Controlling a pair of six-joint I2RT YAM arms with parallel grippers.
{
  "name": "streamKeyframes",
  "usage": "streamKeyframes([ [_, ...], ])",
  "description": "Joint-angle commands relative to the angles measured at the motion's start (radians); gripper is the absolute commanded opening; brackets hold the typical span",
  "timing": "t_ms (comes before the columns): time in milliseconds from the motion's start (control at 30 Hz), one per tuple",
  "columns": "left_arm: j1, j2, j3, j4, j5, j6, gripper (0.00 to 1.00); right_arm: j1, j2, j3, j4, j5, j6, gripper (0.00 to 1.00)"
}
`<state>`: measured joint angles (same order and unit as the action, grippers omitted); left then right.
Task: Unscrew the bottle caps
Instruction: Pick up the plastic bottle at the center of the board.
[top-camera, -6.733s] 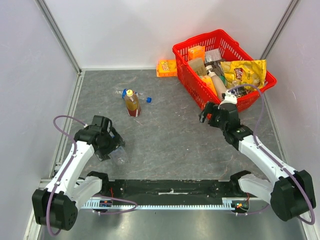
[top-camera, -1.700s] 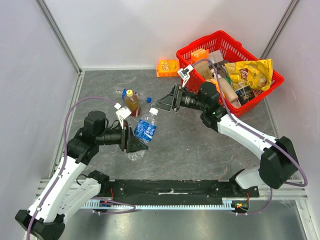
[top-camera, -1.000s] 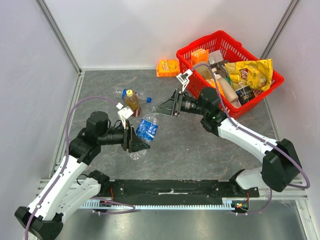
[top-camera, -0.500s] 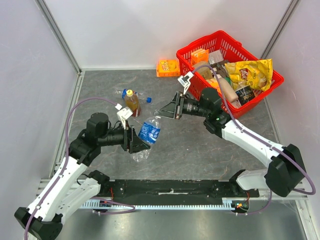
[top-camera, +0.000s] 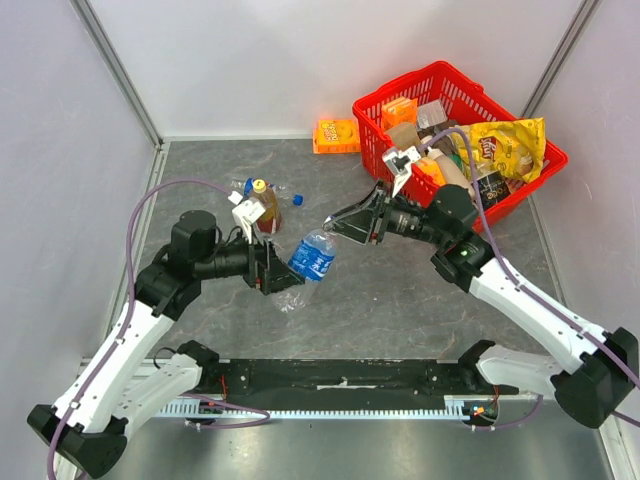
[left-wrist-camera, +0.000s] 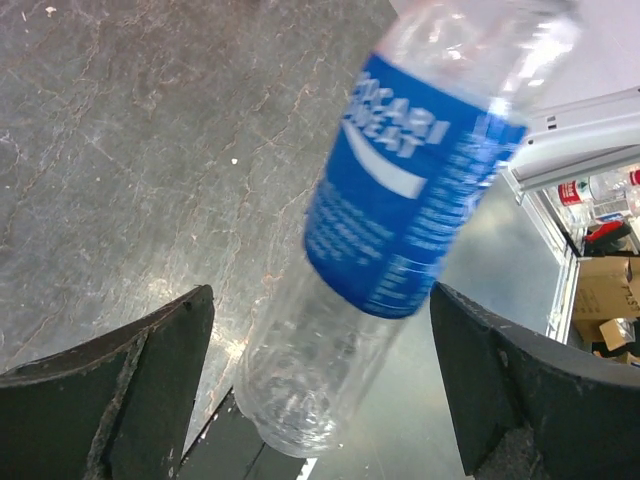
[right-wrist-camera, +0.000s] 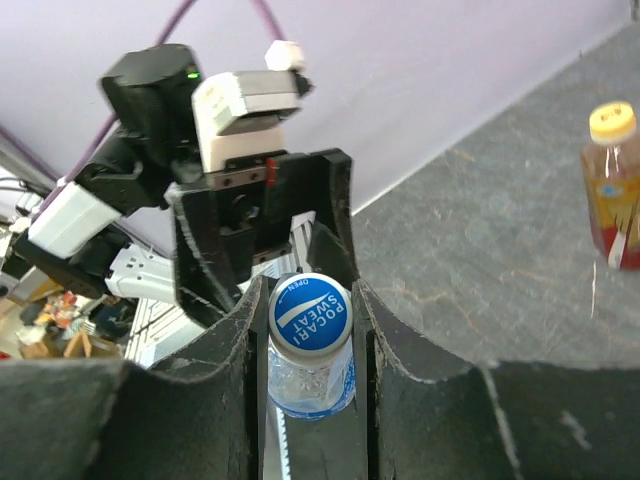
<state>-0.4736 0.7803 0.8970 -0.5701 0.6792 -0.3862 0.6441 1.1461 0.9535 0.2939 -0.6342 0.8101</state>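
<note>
A clear bottle (top-camera: 310, 262) with a blue label (left-wrist-camera: 410, 200) hangs tilted between the two arms. My right gripper (top-camera: 335, 224) is shut on its bottle cap (right-wrist-camera: 309, 316), which is blue and white, with one finger on each side of it (right-wrist-camera: 240, 345). My left gripper (top-camera: 272, 272) is open around the bottle's lower end. Its fingers (left-wrist-camera: 150, 370) stand wide apart and clear of the plastic. An amber bottle (top-camera: 264, 208) with a yellow cap (top-camera: 259, 186) stands behind; the right wrist view shows this amber bottle (right-wrist-camera: 612, 190) too. A clear bottle with a blue cap (top-camera: 298, 199) lies on the table beside it.
A red basket (top-camera: 540, 160) full of groceries stands at the back right, just behind my right arm. An orange box (top-camera: 336, 134) lies by the back wall. Grey walls close in the table on the left, the back and the right.
My left gripper has opened and let go of the clear bottle. My right gripper has closed on the cap and drawn back to the right, taking the bottle with it.
</note>
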Motion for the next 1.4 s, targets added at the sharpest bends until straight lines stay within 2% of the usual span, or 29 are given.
streamKeyframes([
  [0,-0.005,0.023,0.068,-0.007,0.014,0.075,0.93,0.002,-0.055,0.008,0.105,-0.054,-0.113,0.0],
  [133,-0.005,0.02,0.079,0.042,0.04,0.093,0.93,0.002,-0.089,0.021,0.119,-0.07,-0.14,0.0],
  [300,-0.005,0.037,0.091,0.143,0.192,0.07,0.92,0.002,-0.097,0.065,0.097,-0.068,-0.155,0.0],
  [500,-0.005,0.069,0.108,0.157,0.302,0.096,0.91,0.002,-0.074,0.134,0.08,-0.07,-0.177,0.0],
  [700,-0.007,0.08,0.129,0.101,0.252,0.13,0.86,0.002,-0.039,0.157,0.132,-0.059,-0.123,0.0],
  [933,-0.005,0.073,0.125,0.114,0.201,0.119,0.81,0.002,-0.008,0.139,0.22,-0.076,-0.043,0.0],
  [1133,-0.005,0.083,0.115,0.131,0.215,0.106,0.59,0.002,-0.008,0.126,0.203,-0.044,-0.038,0.0],
  [1267,-0.005,0.076,0.112,0.127,0.218,0.102,0.56,0.002,-0.003,0.134,0.175,-0.035,-0.043,0.0],
  [1367,-0.005,0.063,0.111,0.098,0.188,0.121,0.56,0.002,-0.011,0.14,0.159,-0.016,-0.051,0.14],
])
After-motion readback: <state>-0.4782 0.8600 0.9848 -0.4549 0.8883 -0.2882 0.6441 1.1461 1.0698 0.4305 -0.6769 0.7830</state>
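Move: My right hand already grips the cap of the plastic bottle, whose middle hangs about 8 cm below, 4 cm back and 4 cm to the left of that hand. From my open left hand, the bottle's middle is about 4 cm right, 1 cm ahead and 3 cm higher. The juice bottle stands some 16 cm ahead of my left hand, 8 cm left and 17 cm below; the lying bottle is about 9 cm beyond the juice bottle and level with it sideways. Keeping my grip on the cap, I lift my right hand about 8 cm with a slight pull back, rolling it about its pointing axis and then partly back. My left hand follows with open fingers, rising some 4 cm and edging right while turning clockwise, then stays there and closes on the clear lower body, just below the blue label. ##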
